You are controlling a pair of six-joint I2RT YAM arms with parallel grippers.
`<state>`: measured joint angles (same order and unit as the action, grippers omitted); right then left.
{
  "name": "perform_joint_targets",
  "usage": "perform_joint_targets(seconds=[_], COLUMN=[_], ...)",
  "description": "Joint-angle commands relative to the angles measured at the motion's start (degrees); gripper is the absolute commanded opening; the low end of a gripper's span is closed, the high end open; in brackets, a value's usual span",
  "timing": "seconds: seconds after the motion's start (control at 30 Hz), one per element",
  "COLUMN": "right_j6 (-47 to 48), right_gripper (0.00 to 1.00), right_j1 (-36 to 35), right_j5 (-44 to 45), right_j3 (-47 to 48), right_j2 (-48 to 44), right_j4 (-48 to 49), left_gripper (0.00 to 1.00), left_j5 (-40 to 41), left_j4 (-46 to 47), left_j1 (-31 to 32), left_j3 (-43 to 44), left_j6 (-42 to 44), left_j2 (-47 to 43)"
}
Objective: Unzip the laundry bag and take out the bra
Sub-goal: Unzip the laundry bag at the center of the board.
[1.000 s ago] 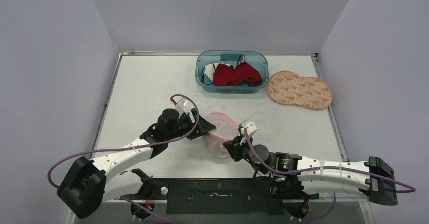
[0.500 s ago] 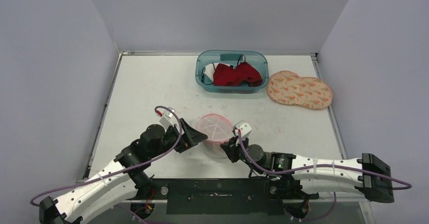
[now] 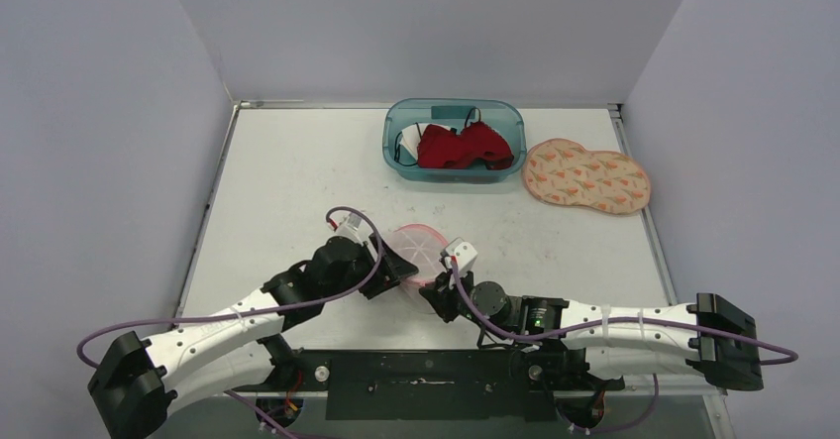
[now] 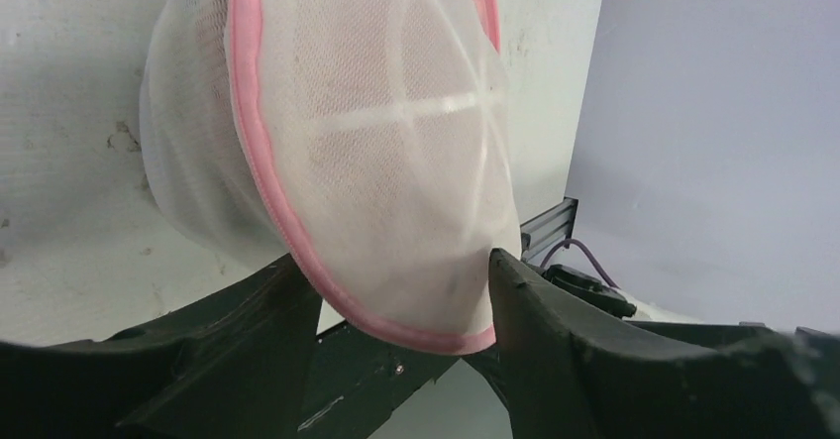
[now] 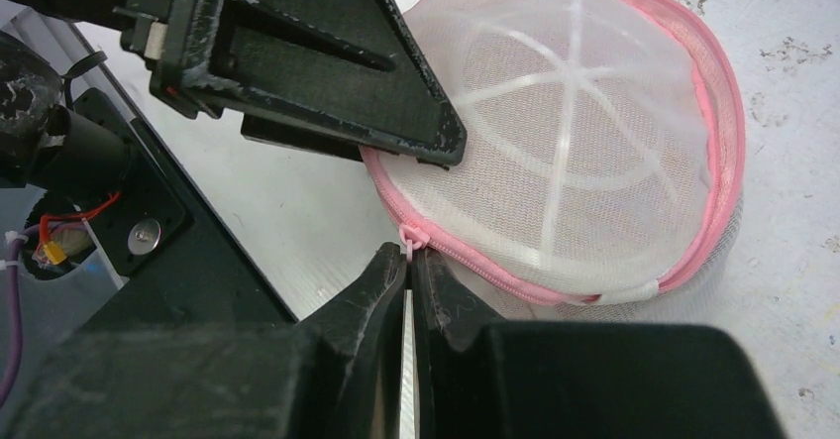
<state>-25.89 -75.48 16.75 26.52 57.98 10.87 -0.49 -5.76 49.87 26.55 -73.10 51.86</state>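
The laundry bag (image 3: 421,246), a round white mesh pouch with a pink zipper rim, lies near the table's front between both arms. My left gripper (image 3: 404,267) comes from the left. In the left wrist view its fingers (image 4: 535,320) straddle the laundry bag (image 4: 396,162) at its lower rim, but the left gripper (image 4: 394,259) is not yet shut on it. My right gripper (image 3: 434,296) sits at the bag's near edge. In the right wrist view the right gripper (image 5: 409,251) is shut on the pink zipper pull (image 5: 407,235) of the laundry bag (image 5: 575,132). The bra is hidden; the mesh shows nothing inside.
A teal bin (image 3: 394,142) at the back holds a red garment (image 3: 461,147) and something white. An orange patterned pad (image 3: 586,176) lies to its right. A black rail (image 3: 426,380) runs along the near edge, close under both grippers. White walls enclose the table (image 3: 287,171).
My left gripper drew back and widened, then returned to the bag with narrower jaws. The right gripper has crept left and nearer along the rim, zipper pull pinched throughout.
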Motion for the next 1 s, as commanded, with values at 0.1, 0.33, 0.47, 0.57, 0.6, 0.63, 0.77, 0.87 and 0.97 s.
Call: perform_joint_targets(seconds=[0.1, 0.33, 0.47, 0.57, 0.6, 0.63, 0.77, 0.87, 0.97], right_j6=[1.4, 1.1, 0.8, 0.3, 0.2, -0.2, -1.2, -2.1, -2.6], right_gripper=[0.05, 0.05, 0.05, 0.05, 0.05, 0.05, 0.05, 0.05, 0.05], right_j1=[-0.6, -0.6, -0.5, -0.4, -0.3, 0.0, 1.5, 2.6, 3.3], right_j5=[0.3, 3.6, 5.6, 7.2, 7.6, 7.8, 7.9, 7.9, 7.9], right_j3=[3.0, 1.2, 0.5, -0.2, -0.4, -0.7, -1.7, -2.6, -3.2], right_j2=[-1.5, -5.8, -7.4, -7.8, -7.8, -7.7, -7.5, -7.9, -7.9], right_j4=[0.9, -3.0, -4.7, -5.8, -6.1, -6.2, -6.7, -6.5, -6.5], left_gripper=[0.41, 0.04, 0.00, 0.00, 0.00, 0.00, 0.00, 0.00, 0.00], left_j5=[3.2, 3.7, 3.7, 3.5, 3.3, 3.2, 3.0, 2.9, 2.8], left_j4=[5.0, 8.0, 8.4, 8.6, 8.7, 8.7, 8.4, 8.2, 8.0], left_j1=[-2.7, -4.6, -5.4, -5.6, -5.7, -5.8, -6.2, -6.6, -6.7], left_j3=[2.1, -0.9, -1.7, -2.2, -2.3, -2.4, -2.7, -2.9, -3.2], left_j6=[0.2, -0.9, -0.9, -0.9, -0.9, -0.9, -0.8, -0.7, -0.7], left_j2=[1.5, 1.1, 0.6, 0.3, 0.3, 0.0, -1.1, -2.0, -2.4])
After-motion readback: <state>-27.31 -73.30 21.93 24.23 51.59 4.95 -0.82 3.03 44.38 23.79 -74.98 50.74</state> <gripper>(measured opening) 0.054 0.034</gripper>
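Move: The laundry bag's pink rim lies between the left hand's open fingers, about 2 cm ahead of the hand point and 1 cm above it. The centre of the bag's lid is some 5 cm ahead and 1 cm to the right, and the zipper pull about 4 cm back and 3 cm right. The right hand already pinches that pull; from this hand the white tab on the rim is roughly 3 cm ahead and 4 cm to the right, nearly level. The left hand reaches about 2.5 cm forward and some 2 cm up while its fingers shut, pinching the pink rim to the left of the zipper pull, then holds there with a slow creep forward and left. The right hand keeps its pinch on the pull and draws it about 3.5 cm to the right and 2 cm forward, away from the left gripper and towards the white tab, arching up nearly 2 cm before sinking back slightly below its starting height. ##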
